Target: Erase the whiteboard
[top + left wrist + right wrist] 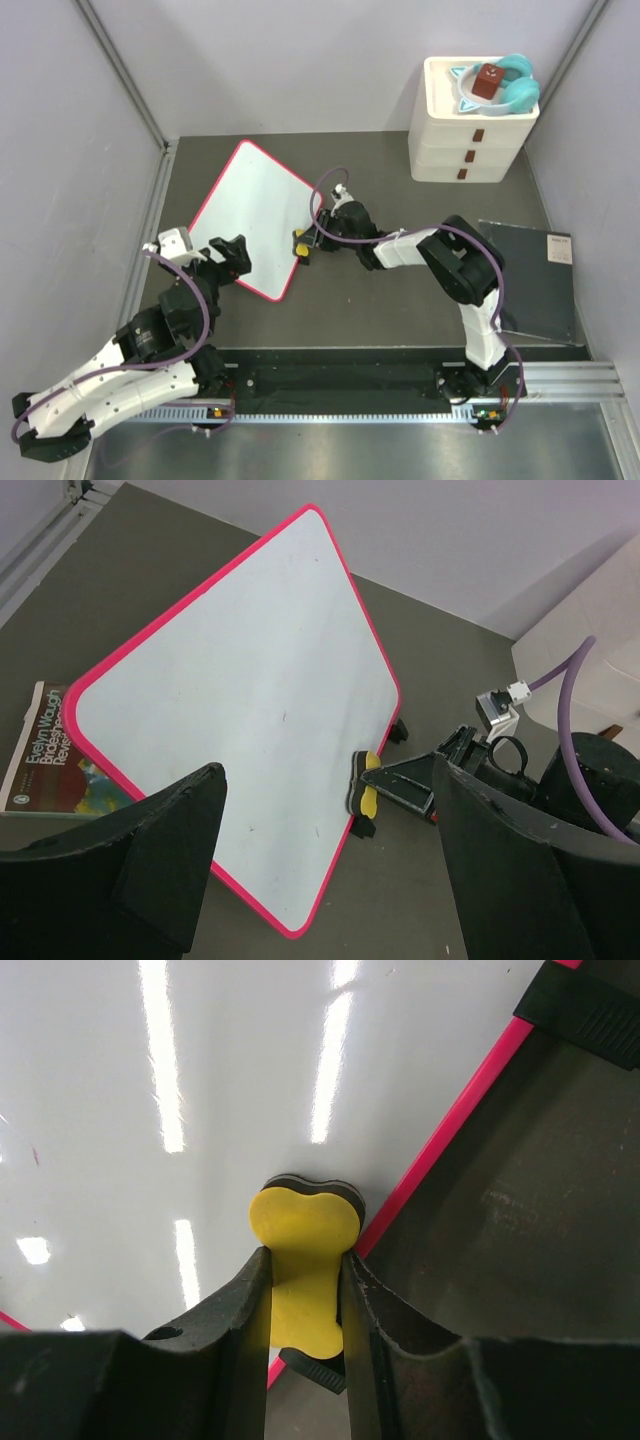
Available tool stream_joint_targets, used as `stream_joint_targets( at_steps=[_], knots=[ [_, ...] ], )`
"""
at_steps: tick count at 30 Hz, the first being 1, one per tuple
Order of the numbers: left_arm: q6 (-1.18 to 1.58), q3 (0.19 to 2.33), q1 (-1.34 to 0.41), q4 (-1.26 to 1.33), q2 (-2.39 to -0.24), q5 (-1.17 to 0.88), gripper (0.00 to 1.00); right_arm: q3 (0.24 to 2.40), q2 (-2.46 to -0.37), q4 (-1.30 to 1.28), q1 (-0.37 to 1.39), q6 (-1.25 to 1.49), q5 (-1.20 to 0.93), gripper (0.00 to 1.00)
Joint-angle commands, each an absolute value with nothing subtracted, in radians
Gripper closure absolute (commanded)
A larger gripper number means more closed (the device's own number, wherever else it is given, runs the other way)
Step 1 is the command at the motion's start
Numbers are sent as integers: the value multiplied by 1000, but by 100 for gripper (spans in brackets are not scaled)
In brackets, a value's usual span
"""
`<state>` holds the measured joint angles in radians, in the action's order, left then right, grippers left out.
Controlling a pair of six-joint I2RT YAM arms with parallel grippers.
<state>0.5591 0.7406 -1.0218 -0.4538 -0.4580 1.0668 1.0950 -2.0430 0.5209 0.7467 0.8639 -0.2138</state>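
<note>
The whiteboard (255,205) lies flat on the dark table, a white panel in a pink frame, its surface nearly blank (240,700). A yellow and black eraser (300,1245) rests on the board's right edge (200,1110), with my right gripper (303,1270) shut on its narrow waist. From above, the right gripper (308,243) reaches in from the right with the eraser (300,244). My left gripper (226,252) hovers open over the board's near corner with nothing between its fingers (150,850). The left wrist view also shows the eraser (362,785) at that edge.
A white drawer unit (470,130) carrying a teal item and a brown block stands at the back right. A dark grey sheet (530,280) lies at the right. A book (40,750) pokes out under the board's left corner. Black clips (590,1010) sit on the board's right edge.
</note>
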Motion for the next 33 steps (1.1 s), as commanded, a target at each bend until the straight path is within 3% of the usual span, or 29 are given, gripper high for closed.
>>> stream_joint_targets(
  at_steps=[1, 20, 26, 33],
  knots=[
    [583, 738, -1020, -498, -449, 1037, 12, 1106, -2028, 434, 730, 834, -298, 100],
    [575, 703, -1020, -477, -597, 900, 12, 1149, -2028, 532, 643, 891, -364, 100],
    [549, 683, -1020, -431, -632, 825, 12, 1077, -1935, 560, 609, 893, -393, 100],
    [511, 715, -1020, -345, -837, 684, 12, 1012, -1703, 208, 551, 674, -218, 100]
  ],
)
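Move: My right hand already grips the yellow eraser on the whiteboard's right edge; bare table opens about 7 cm to its right and 2 cm ahead, some 3 cm below. One edge clip sits 3 cm back, the other about 7 cm ahead and 5 cm right. From my open left hand, the whiteboard's near corner lies about 8 cm right, 2 cm ahead and 25 cm down; the eraser is roughly 14 cm ahead and 15 cm right, the book 11 cm ahead and 7 cm left. I ease the held eraser right and a little forward, low along the whiteboard's edge, then carry it quickly right and up off the board, about 7 cm across in all. Meanwhile my left hand, fingers staying wide open, sinks and swings right, some 8 cm each way, towards the near corner, turning about 15 degrees clockwise and tipping down. ##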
